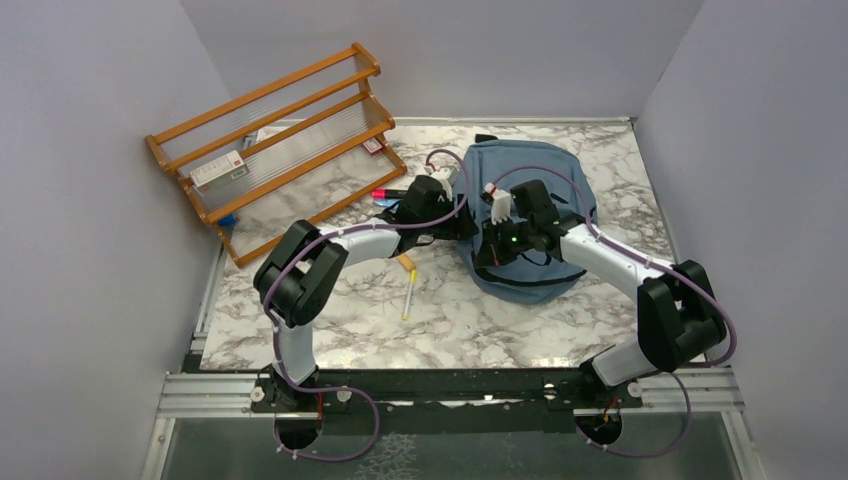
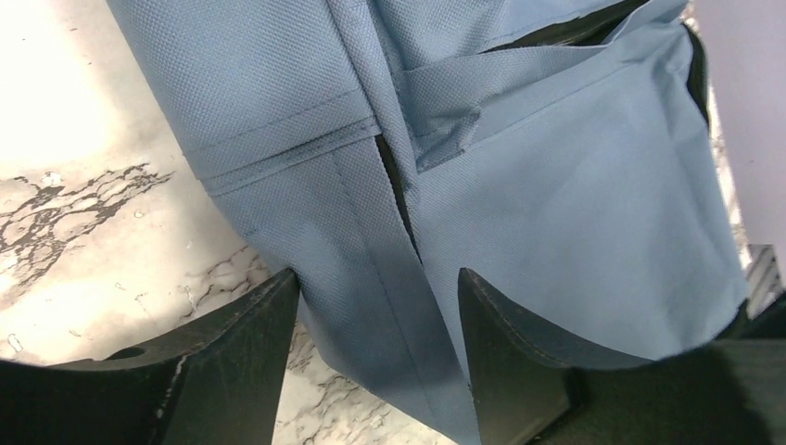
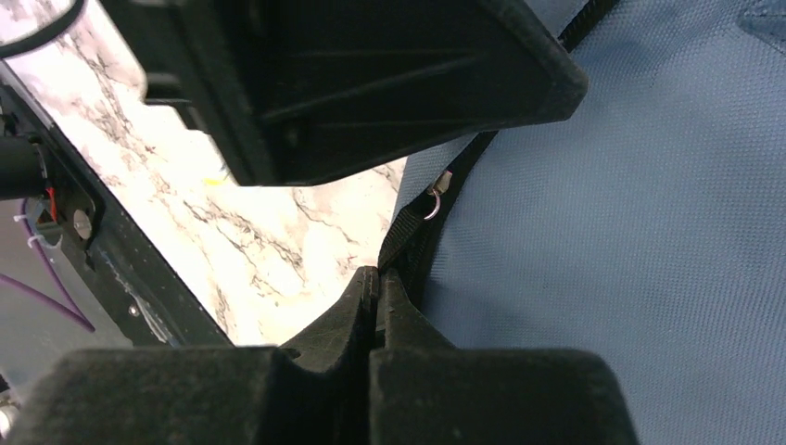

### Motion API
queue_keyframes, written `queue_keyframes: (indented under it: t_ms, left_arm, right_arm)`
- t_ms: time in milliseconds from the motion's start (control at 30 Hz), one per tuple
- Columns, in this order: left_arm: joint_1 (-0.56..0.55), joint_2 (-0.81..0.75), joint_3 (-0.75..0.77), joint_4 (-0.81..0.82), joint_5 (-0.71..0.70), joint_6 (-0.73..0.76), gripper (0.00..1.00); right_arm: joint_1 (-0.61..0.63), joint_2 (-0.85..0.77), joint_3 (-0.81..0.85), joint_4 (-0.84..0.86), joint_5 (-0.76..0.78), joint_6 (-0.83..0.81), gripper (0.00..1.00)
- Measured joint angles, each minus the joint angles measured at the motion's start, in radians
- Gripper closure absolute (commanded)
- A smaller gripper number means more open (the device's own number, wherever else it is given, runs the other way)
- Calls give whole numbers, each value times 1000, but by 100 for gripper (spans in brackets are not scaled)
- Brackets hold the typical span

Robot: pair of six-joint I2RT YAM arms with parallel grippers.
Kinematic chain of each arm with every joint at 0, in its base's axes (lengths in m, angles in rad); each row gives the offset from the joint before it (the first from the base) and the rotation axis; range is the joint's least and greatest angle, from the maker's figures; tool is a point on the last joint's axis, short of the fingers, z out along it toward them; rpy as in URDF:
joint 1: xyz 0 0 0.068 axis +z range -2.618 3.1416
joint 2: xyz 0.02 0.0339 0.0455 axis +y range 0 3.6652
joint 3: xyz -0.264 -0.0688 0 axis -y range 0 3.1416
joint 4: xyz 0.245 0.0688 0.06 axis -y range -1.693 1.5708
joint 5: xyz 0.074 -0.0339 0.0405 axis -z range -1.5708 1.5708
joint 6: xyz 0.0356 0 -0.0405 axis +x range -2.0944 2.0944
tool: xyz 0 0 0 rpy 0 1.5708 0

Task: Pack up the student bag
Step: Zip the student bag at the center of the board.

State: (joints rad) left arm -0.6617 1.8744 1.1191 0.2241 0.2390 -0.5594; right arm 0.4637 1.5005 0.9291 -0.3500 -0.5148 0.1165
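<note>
The student bag is a dusty-blue backpack lying flat on the marble table, right of centre. My left gripper is at its left side. In the left wrist view it is open, and a blue fabric strap of the bag runs between the two fingers. My right gripper is over the bag's near left part. In the right wrist view it is shut, with its tips against the black zipper band, just below a small metal zipper hook. Whether the band is pinched does not show.
A wooden tiered rack lies tilted at the back left with a white box on it. A yellow pen, a small orange piece and a red marker lie left of the bag. Grey walls enclose the table.
</note>
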Motion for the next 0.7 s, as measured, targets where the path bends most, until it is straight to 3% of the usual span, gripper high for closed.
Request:
queue_keyframes:
  t_ms: [133, 533, 700]
  left_arm:
    - [-18, 12, 20, -30, -29, 24, 46]
    - [-46, 58, 104, -113, -49, 97, 99]
    - [-40, 72, 159, -166, -42, 125, 100]
  right_arm:
    - [0, -11, -3, 5, -4, 7, 99]
    - [0, -16, -7, -15, -14, 2, 99]
    - [0, -20, -2, -65, -20, -14, 99]
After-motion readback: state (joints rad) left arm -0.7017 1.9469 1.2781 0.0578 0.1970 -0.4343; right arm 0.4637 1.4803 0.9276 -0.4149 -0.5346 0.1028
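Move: The open left fingers straddle the student bag's left edge, with the zip seam to be pinched about 2 cm to their right and 2 cm below. From the left hand, the zip pull in the right fingers lies some 9 cm back and 4 cm right, the orange stick 8 cm back and 14 cm left. From the right hand, that seam is roughly 9 cm ahead and 2 cm left; the zip's run along the bag's near side is 4 cm back, 9 cm right and 3 cm below. The left hand eases right onto the bag's zip seam by about 1.5 cm while sinking about 1 cm, its fingers closing from wide open to pinch the seam just forward of the slider, then lifts slightly and edges forward as the wrist rolls a little, left side rising. The right hand keeps its shut grip on the zip pull, all but still at first, then draws it back some 1.5 cm towards the bag's near side, away from the left hand's hold. ##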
